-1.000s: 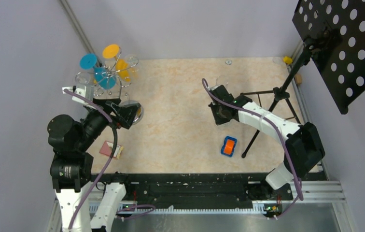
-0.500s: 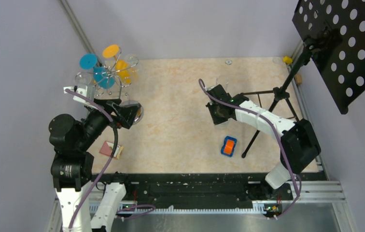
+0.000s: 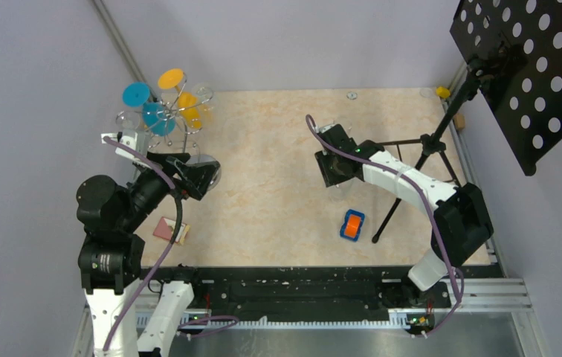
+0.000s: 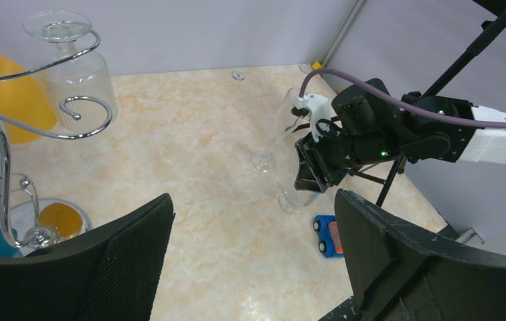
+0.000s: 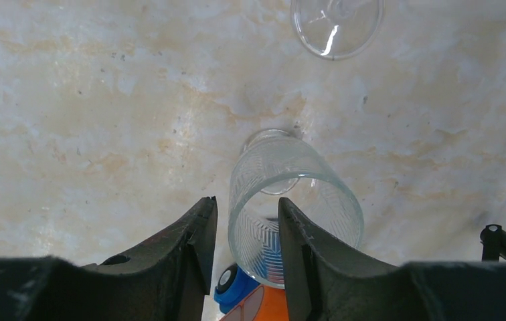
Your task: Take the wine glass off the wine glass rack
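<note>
The silver wire wine glass rack (image 3: 165, 119) stands at the table's far left, its chrome base (image 4: 29, 231) beside my left finger. A clear glass (image 4: 76, 73) hangs upside down from a curled arm, next to orange and blue ones. My left gripper (image 3: 202, 172) hovers by the rack base, open and holding nothing (image 4: 254, 221). A clear patterned wine glass (image 5: 295, 221) stands at mid-table. My right gripper (image 5: 247, 221) is above it, slightly open. Its jaws straddle the rim wall, with a gap on the left. A second clear glass (image 4: 264, 160) stands just behind.
A blue and orange toy car (image 3: 351, 224) lies near the right gripper. The black tripod stand (image 3: 419, 149) with a perforated black panel (image 3: 531, 67) fills the right side. A pink card (image 3: 170, 230) lies by the left arm. Walls close in on the left and back.
The right gripper has shifted a little to the left and towards the back of the table. The left arm has barely moved.
</note>
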Controlling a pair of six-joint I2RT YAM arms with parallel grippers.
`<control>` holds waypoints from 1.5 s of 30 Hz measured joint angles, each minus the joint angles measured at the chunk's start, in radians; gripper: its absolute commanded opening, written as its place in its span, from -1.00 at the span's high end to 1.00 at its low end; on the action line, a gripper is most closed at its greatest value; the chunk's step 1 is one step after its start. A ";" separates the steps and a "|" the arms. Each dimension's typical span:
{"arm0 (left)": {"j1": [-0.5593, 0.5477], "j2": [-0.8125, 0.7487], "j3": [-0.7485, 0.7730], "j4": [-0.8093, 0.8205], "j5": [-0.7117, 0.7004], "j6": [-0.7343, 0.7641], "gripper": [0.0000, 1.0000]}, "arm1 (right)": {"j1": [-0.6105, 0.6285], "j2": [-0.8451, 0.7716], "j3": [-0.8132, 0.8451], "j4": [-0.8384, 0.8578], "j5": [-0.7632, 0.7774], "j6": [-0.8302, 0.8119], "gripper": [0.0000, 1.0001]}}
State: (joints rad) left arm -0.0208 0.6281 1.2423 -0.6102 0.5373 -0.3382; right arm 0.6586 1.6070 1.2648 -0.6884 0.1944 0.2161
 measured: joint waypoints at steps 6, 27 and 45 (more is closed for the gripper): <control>-0.001 0.017 0.013 -0.005 -0.043 -0.029 -0.79 | 0.000 -0.064 0.014 0.015 0.006 0.007 0.16; -0.001 0.478 0.192 0.120 -0.417 -0.301 -0.30 | 0.000 -0.392 -0.146 0.315 -0.328 0.216 0.58; -0.001 0.752 0.264 0.244 -0.547 -0.369 0.01 | 0.000 -0.481 -0.224 0.405 -0.399 0.264 0.62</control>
State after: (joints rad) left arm -0.0216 1.3804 1.5059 -0.3664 -0.0097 -0.7067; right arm 0.6582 1.1255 1.0405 -0.2832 -0.2047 0.4805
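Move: The clear glass hanging foot-up on the rack is about 28 cm ahead of my left hand, 4 cm left and 12 cm lower; the yellow one hangs some 7 cm left of it and higher, the teal one about 13 cm left of it. My right hand is at the rim of the standing glass, its middle 6 cm below and 2 cm right; another stands 13 cm ahead and 3 cm right, the toy car 12 cm back and 7 cm right. The clear rack glass is roughly 43 cm left of this hand, 13 cm ahead, 18 cm higher. I send my left hand about 25 cm forward and a little left to the clear glass on the rack, sinking only at the end, turning counter-clockwise some 30 degrees, tipping down and narrowing the fingers to half open. Meanwhile my right hand comes free of the standing glass, rising 15 cm, then easing left and back, its fingers swinging to point left and narrowing. ##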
